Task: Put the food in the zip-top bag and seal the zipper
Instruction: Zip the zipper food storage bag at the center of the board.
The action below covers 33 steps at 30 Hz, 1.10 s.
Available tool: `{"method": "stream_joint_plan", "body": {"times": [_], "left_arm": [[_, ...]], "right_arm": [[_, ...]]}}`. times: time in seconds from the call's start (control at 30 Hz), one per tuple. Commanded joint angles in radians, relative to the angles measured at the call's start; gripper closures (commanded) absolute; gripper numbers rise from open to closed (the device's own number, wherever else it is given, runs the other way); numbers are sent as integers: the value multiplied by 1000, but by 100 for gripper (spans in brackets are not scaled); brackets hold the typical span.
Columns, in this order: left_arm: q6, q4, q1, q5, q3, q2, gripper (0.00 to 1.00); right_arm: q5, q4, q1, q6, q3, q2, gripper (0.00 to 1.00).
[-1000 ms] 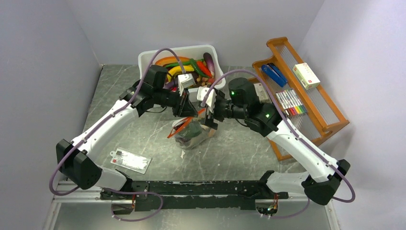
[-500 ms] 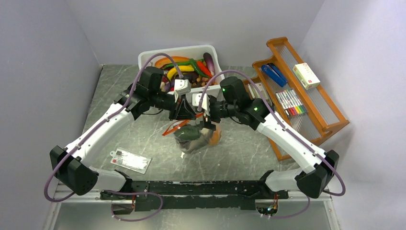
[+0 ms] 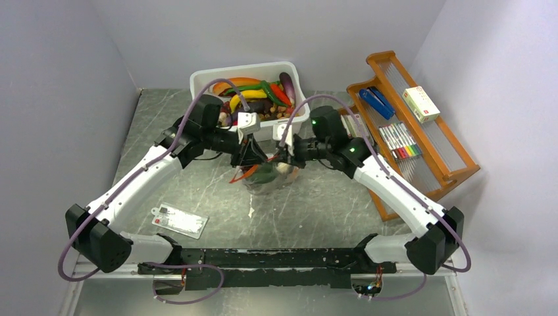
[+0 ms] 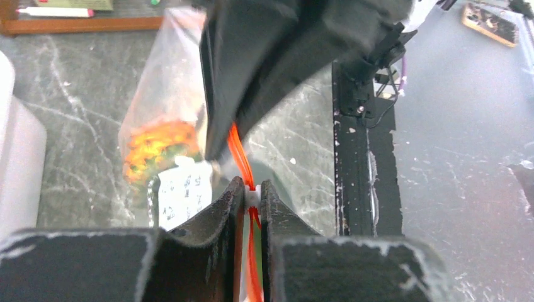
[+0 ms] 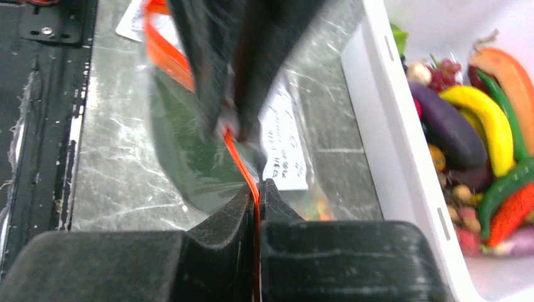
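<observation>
The clear zip-top bag (image 3: 268,179) hangs between my two grippers over the middle of the table. Through its plastic show the food, an orange pineapple (image 4: 154,146) and a green piece (image 5: 189,135), and a white label (image 4: 182,194). My left gripper (image 3: 253,158) (image 4: 252,186) is shut on the orange-red zipper (image 4: 239,151) at a white bit of the strip. My right gripper (image 3: 284,158) (image 5: 258,186) faces it from the right, shut on the same zipper (image 5: 242,160). The two grippers nearly touch. No grape bunch can be made out inside the bag.
A white tub (image 3: 217,78) full of toy vegetables stands just behind the grippers. A wooden rack (image 3: 454,158) with pens and boxes lies at the right. A flat white card (image 3: 179,220) lies at the front left, with a black rail (image 3: 263,258) along the near edge.
My right gripper has closed on the zipper beside the left one. Both grippers and the bag have hardly shifted across the table.
</observation>
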Motion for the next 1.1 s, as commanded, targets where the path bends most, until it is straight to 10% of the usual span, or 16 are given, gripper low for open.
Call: {"method": "stream_joint_plan", "body": {"times": [0.0, 1.07], "left_arm": [[12, -58, -5, 8, -48, -91, 93], [-42, -195, -4, -369, -131, -257, 93]], "right_arm": [[29, 173, -125, 97, -79, -86, 100], [57, 374, -316, 266, -201, -90, 100]]}}
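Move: The left fingers already hold the zipper's small white slider. The zipper's loose left end hangs about 10 cm to that hand's left, 3 cm back and 5 cm lower. The filled bag hangs straight below the slider, its middle some 9 cm down; the crate's middle is about 25 cm ahead, 5 cm left and 10 cm lower. The right fingers are already shut on the zipper; from them the slider is 3 cm left, level both ways, and the loose end 13 cm left, 3 cm back and 5 cm lower. Draw the two grippers apart along the zipper. Keep the right fingers clamped and pull about 6 cm right and nearly as far forward, turning some 20 degrees clockwise; meanwhile take the left gripper with the slider about 5 cm left, sinking 3 cm and easing back a little, so its fingers run along the track towards the loose left end. ##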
